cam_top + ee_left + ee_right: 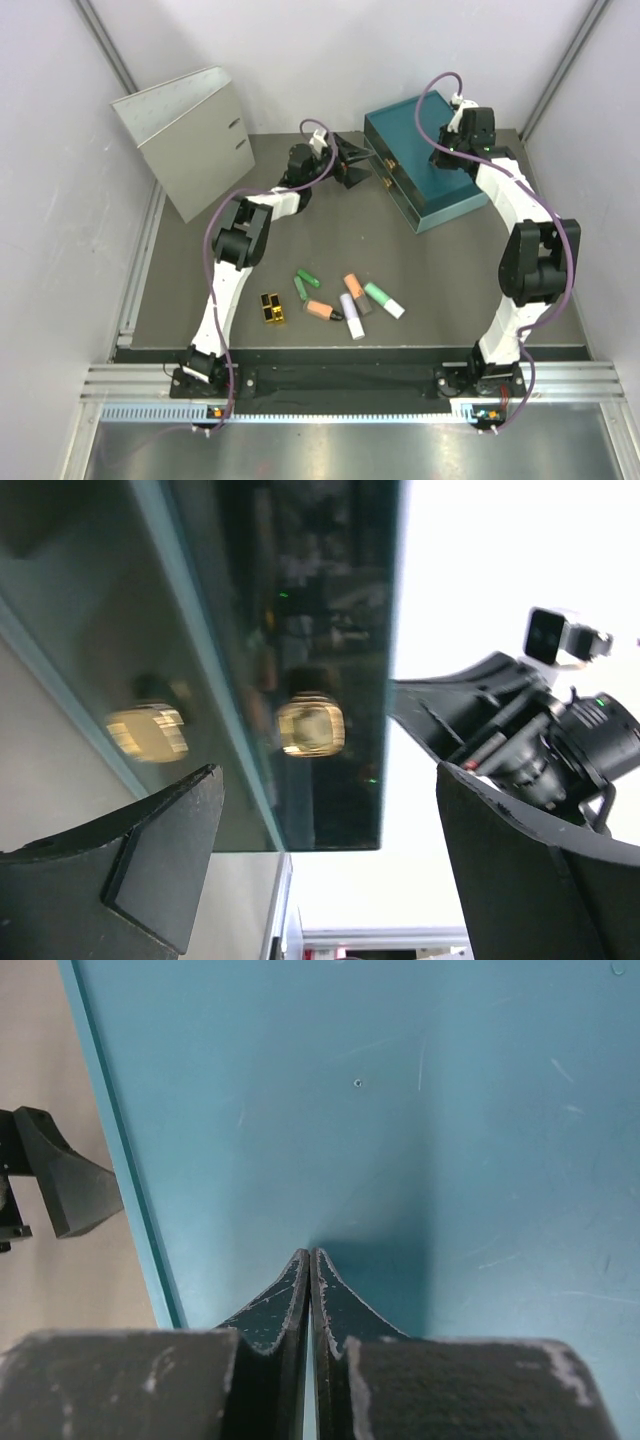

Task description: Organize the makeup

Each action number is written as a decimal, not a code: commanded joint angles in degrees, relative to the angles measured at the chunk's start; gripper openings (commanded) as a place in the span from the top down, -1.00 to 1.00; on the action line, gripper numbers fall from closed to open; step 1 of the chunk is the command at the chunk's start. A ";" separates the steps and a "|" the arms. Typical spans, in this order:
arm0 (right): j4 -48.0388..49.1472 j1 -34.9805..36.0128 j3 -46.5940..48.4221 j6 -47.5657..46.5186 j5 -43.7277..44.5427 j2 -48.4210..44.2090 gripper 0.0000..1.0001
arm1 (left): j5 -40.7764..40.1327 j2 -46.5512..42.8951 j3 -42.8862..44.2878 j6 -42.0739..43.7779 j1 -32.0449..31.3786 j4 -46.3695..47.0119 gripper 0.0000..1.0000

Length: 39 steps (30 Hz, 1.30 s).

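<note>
The makeup lies loose on the mat near the front: a gold-and-black block (pixel 272 307), two green tubes (pixel 305 276), peach-orange tubes (pixel 320 310), a white-lilac tube (pixel 352 316) and a green tube with a white cap (pixel 384 299). My left gripper (pixel 364 165) (pixel 325 815) is open, facing the front of the teal drawer box (pixel 425 195), with a gold knob (pixel 311 725) just ahead of its fingers and untouched. My right gripper (pixel 447 158) (pixel 310 1257) is shut, holding nothing, its tips resting on the top of the teal drawer box (pixel 450 1110).
A large pale grey box (pixel 185 135) stands tilted at the back left. White walls close in the mat on the left, back and right. The right arm (pixel 540 735) shows beyond the left gripper's right finger.
</note>
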 commanded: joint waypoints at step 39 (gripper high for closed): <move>-0.01 0.65 0.55 -0.06 -4.89 2.34 1.00 | -4.73 8.45 15.59 0.10 -5.31 -0.63 -0.04</move>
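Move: The left hand, open and pointing right and somewhat forward, has the upper gold knob on the teal cabinet about 8 cm to its right, 2 cm ahead and barely 1 cm lower. The lower gold knob sits about 6 cm straight below that one; the cabinet's middle is some 18 cm right of the hand, about level with it fore and aft and 5 cm lower. From the right hand, already shut at the cabinet top, the upper knob lies roughly 11 cm left, 1 cm back and 5 cm below. The left hand works rightward about 5 cm in all to the upper gold knob, first rising some 3 cm as it goes right, then easing down about 4 cm and finally pushing on right, while its fingers narrow from nearly wide open to about half and come up with one tip above the knob and one below, with no grip on it to be seen yet. The right hand keeps its shut fingertips down on the cabinet top, seeming to rest there, and shifts only about 1 cm left. ##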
